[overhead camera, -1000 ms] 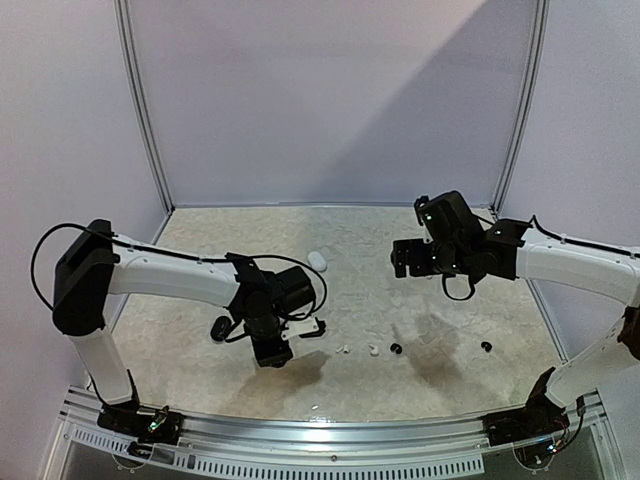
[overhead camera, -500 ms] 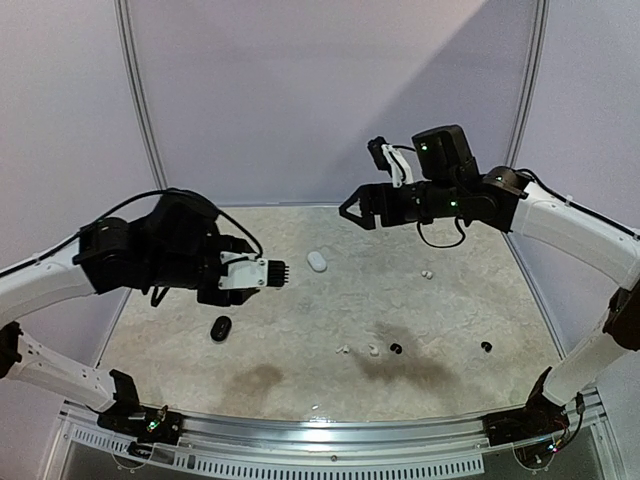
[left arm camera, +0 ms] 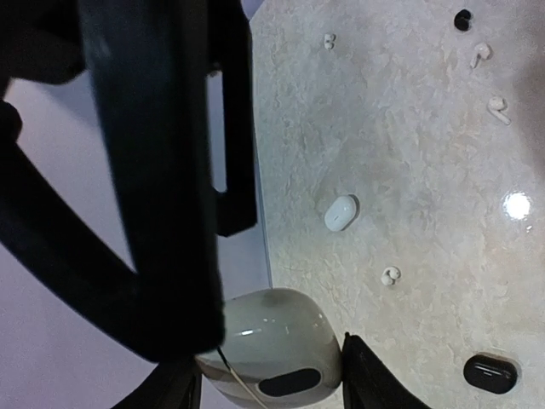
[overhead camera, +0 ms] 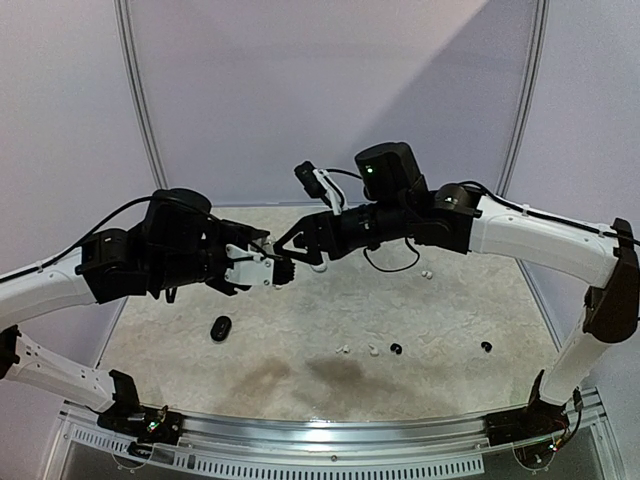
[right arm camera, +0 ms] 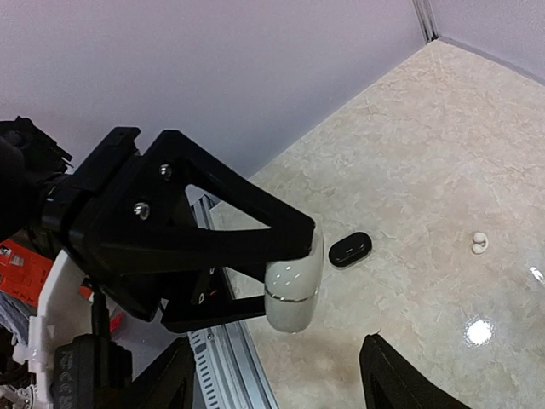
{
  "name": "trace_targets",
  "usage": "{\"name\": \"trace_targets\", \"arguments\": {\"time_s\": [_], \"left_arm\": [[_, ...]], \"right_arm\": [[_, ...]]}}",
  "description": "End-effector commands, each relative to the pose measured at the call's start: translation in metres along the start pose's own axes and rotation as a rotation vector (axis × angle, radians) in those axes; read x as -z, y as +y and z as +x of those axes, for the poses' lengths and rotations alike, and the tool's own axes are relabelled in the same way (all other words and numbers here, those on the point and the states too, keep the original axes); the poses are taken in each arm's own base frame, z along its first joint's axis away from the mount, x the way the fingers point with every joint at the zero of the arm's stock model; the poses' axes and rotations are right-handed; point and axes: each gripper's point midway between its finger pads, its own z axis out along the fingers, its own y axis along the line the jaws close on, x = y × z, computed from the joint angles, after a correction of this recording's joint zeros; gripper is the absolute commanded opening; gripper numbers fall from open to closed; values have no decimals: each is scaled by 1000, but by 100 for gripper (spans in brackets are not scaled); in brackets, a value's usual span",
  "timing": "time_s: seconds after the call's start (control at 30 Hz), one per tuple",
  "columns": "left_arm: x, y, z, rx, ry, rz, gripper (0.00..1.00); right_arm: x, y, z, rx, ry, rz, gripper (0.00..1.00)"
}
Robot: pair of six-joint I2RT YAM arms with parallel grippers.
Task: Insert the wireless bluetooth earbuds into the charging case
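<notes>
My left gripper is raised above the table, shut on a white charging case, whose lid seam shows in the right wrist view. My right gripper has reached across to it and stands open. Its fingers lie on either side just short of the case, touching nothing. Earbuds lie loose on the table: two white ones, a black one, another black one and a white one.
A black case lies shut on the left of the table. A second white case lies near the back, under my right gripper in the top view. The walls of the enclosure stand close behind both arms.
My left gripper lifted from the table with the white case, almost straight up. My right arm swung left to meet it, its jaws narrowing a little.
</notes>
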Motion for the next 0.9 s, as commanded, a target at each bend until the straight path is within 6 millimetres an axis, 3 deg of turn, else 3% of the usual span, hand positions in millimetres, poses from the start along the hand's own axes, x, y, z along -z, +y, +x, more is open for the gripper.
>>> {"name": "trace_targets", "arguments": {"time_s": [0.0, 0.2, 0.47, 0.57, 0.6, 0.63, 0.73, 0.77, 0.87], "left_arm": [[2, 3, -8, -27, -24, -25, 7], [1, 1, -8, -16, -27, -19, 6], [1, 2, -9, -7, -27, -22, 6], [1, 3, -8, 6, -22, -26, 8], [2, 4, -8, 15, -22, -27, 16], [3, 4, -7, 27, -19, -27, 32], [8, 6, -6, 122, -28, -22, 93], [13, 7, -5, 189, -37, -7, 99], [32, 5, -8, 449, -113, 92, 99]], "right_arm": [[-20, -4, -3, -44, 11, -25, 65], [-35, -3, -9, -53, 5, -58, 54], [-43, -2, -4, -60, 38, -84, 7], [-44, -2, -2, -60, 52, -89, 0], [-43, -1, -1, -56, 54, -89, 0], [-42, -2, -1, -52, 55, -85, 0], [-35, 0, -5, -25, 42, -71, 0], [-31, 1, -8, 1, 32, -65, 0], [-14, 7, -16, 87, -7, -53, 0]]}}
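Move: The white charging case, still held in the left fingers, has its middle about 5 cm left, 1 cm ahead and 3 cm below the right hand. From the left hand it sits some 1 cm ahead, 1 cm right and 1 cm below. About 30 cm below the right hand lie a white earbud pair, 14 cm ahead and 6 cm left, and the black case, 3 cm ahead and 18 cm left. The right hand slips about 4 cm left and down, pinches the white case, then the left fingers open wide. ##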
